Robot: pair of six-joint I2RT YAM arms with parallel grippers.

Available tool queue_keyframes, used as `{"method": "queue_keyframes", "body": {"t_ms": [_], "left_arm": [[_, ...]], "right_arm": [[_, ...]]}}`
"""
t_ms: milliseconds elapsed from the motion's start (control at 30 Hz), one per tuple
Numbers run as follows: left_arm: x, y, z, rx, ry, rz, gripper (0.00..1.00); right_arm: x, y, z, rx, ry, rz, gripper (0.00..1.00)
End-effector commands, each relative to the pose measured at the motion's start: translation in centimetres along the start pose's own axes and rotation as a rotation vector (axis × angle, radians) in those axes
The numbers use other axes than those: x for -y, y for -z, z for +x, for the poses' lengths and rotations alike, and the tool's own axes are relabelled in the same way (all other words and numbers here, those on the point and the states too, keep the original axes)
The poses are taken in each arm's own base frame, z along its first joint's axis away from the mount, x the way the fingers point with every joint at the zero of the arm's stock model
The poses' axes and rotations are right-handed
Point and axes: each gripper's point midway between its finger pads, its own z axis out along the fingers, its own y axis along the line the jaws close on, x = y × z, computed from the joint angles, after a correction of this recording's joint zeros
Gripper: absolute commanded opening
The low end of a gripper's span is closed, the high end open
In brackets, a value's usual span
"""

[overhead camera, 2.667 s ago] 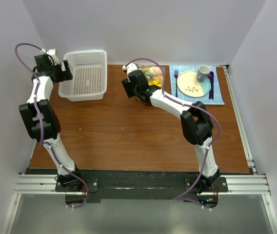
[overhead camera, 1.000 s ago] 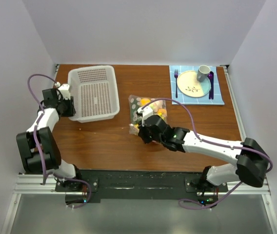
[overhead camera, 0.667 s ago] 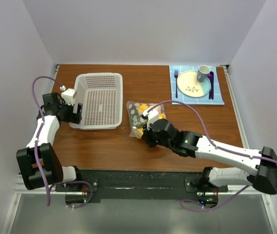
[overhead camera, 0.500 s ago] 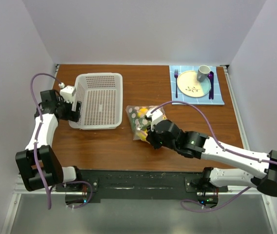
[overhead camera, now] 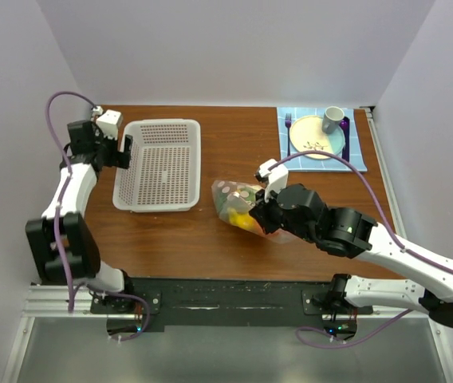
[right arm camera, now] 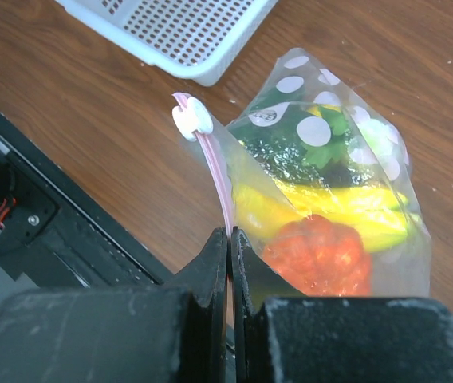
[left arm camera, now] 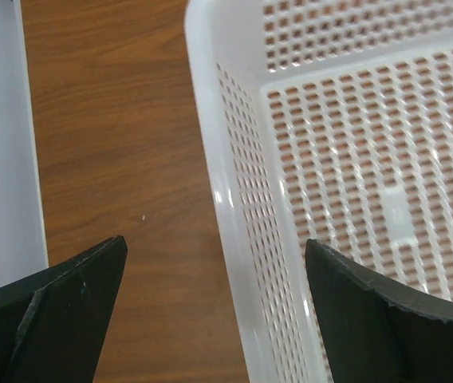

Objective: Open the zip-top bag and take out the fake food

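Note:
The zip-top bag (overhead camera: 238, 203) is a clear pouch with white dots, held up by its pink zip strip (right arm camera: 214, 171). My right gripper (right arm camera: 230, 235) is shut on that strip below the white slider (right arm camera: 193, 118). Inside it shows the fake food: an orange-red fruit (right arm camera: 318, 255), a yellow banana (right arm camera: 334, 206) and a dark green piece (right arm camera: 286, 155). From above, the right gripper (overhead camera: 263, 214) sits at the bag's near right end. My left gripper (overhead camera: 124, 150) stands open at the far left corner of the white basket (overhead camera: 159, 163); its fingers (left arm camera: 370, 311) straddle the basket's wall (left arm camera: 234, 199) without touching it.
A blue mat with a yellow plate (overhead camera: 316, 137), grey cup (overhead camera: 333, 120) and fork (overhead camera: 288, 128) lies at the far right corner. The basket (right arm camera: 179, 32) lies close to the bag's left. The black frame rail (right arm camera: 35, 215) runs along the table's near edge.
My left gripper stayed open and moved a little toward the near side. The right gripper carried the bag toward the near side and lifted it by the zip strip.

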Motion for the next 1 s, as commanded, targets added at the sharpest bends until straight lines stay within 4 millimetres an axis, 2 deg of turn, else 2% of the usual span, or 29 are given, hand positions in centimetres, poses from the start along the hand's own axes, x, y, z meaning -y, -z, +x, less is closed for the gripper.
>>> {"method": "queue_keyframes", "body": {"t_ms": [0, 33, 67, 100, 133, 167, 233, 267, 333, 367, 433, 467, 667, 767, 967], "left_arm": [[-3.8, -4.5, -4.9, 0.075, 0.099, -0.099, 1.0], [-4.0, -5.3, -5.3, 0.07, 0.116, -0.094, 1.0], [-3.8, -7.0, -4.1, 0.022, 0.142, -0.073, 1.0], [-3.9, -7.4, -5.8, 0.05, 0.163, -0.056, 1.0], [-3.8, -8.0, -5.9, 0.041, 0.177, -0.044, 1.0], [-3.7, -9.1, -5.0, 0.012, 0.197, -0.032, 1.0], [-3.4, -9.6, -4.8, 0.002, 0.218, -0.015, 1.0], [-3.2, -9.8, -4.8, 0.007, 0.22, -0.006, 0.94], [-2.0, -9.9, -2.8, -0.024, 0.218, 0.033, 0.76], [-1.5, -9.6, -1.6, -0.041, 0.22, 0.038, 0.6], [-0.9, -9.1, -0.3, -0.051, 0.2, 0.048, 0.48], [-0.5, -8.5, 0.9, -0.065, 0.197, 0.045, 0.4], [1.0, -6.0, 4.6, -0.117, 0.151, 0.052, 0.38], [1.9, -4.5, 5.4, -0.116, 0.141, 0.075, 0.33], [4.2, -1.4, 6.6, -0.117, 0.114, 0.146, 0.32]], "right_arm": [[0.3, 2.0, -1.9, 0.06, -0.006, -0.003, 0.0], [0.5, 2.4, -2.0, 0.07, -0.013, -0.004, 0.0], [0.5, 2.6, -1.9, 0.072, -0.017, -0.005, 0.0], [0.6, 2.7, -1.8, 0.074, -0.025, -0.004, 0.0], [0.7, 2.9, -1.7, 0.076, -0.028, -0.003, 0.0], [0.9, 3.1, -1.7, 0.08, -0.032, 0.0, 0.0], [1.0, 3.3, -1.8, 0.084, -0.037, 0.003, 0.0], [1.2, 3.4, -1.8, 0.085, -0.034, 0.014, 0.0], [1.4, 3.6, -2.2, 0.097, -0.032, 0.025, 0.0], [1.7, 3.7, -2.5, 0.108, -0.03, 0.036, 0.0], [1.8, 3.9, -3.3, 0.128, -0.019, 0.046, 0.0], [1.9, 3.7, -3.4, 0.129, -0.014, 0.054, 0.0], [1.7, 2.8, -4.6, 0.156, 0.025, 0.07, 0.0], [1.5, 2.2, -4.7, 0.157, 0.043, 0.071, 0.0], [1.2, 1.7, -5.9, 0.171, 0.084, 0.076, 0.0]]}}
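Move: Below the open left hand, its target, the white basket's left rim, lies about 9 cm down, 2 cm ahead and 2 cm to the right; the basket's middle is some 14 cm right, 2 cm ahead and 12 cm down. From the right hand, which already pinches the zip strip, the basket's middle lies roughly 34 cm left, 25 cm ahead and 23 cm down, and the bag's middle 4 cm left, 3 cm ahead and 8 cm down. Reaching about 10 cm forward along the basket's left side while sinking a little, the open left hand then turns back, closing and lowering over the rim, pinches it and draws back towards the base, about 12 cm in all, fingers tipping some 10 degrees further down. The right hand keeps its pinch on the bag's zip strip, drifting about 3 cm right, then partly back left, and rising slightly. ##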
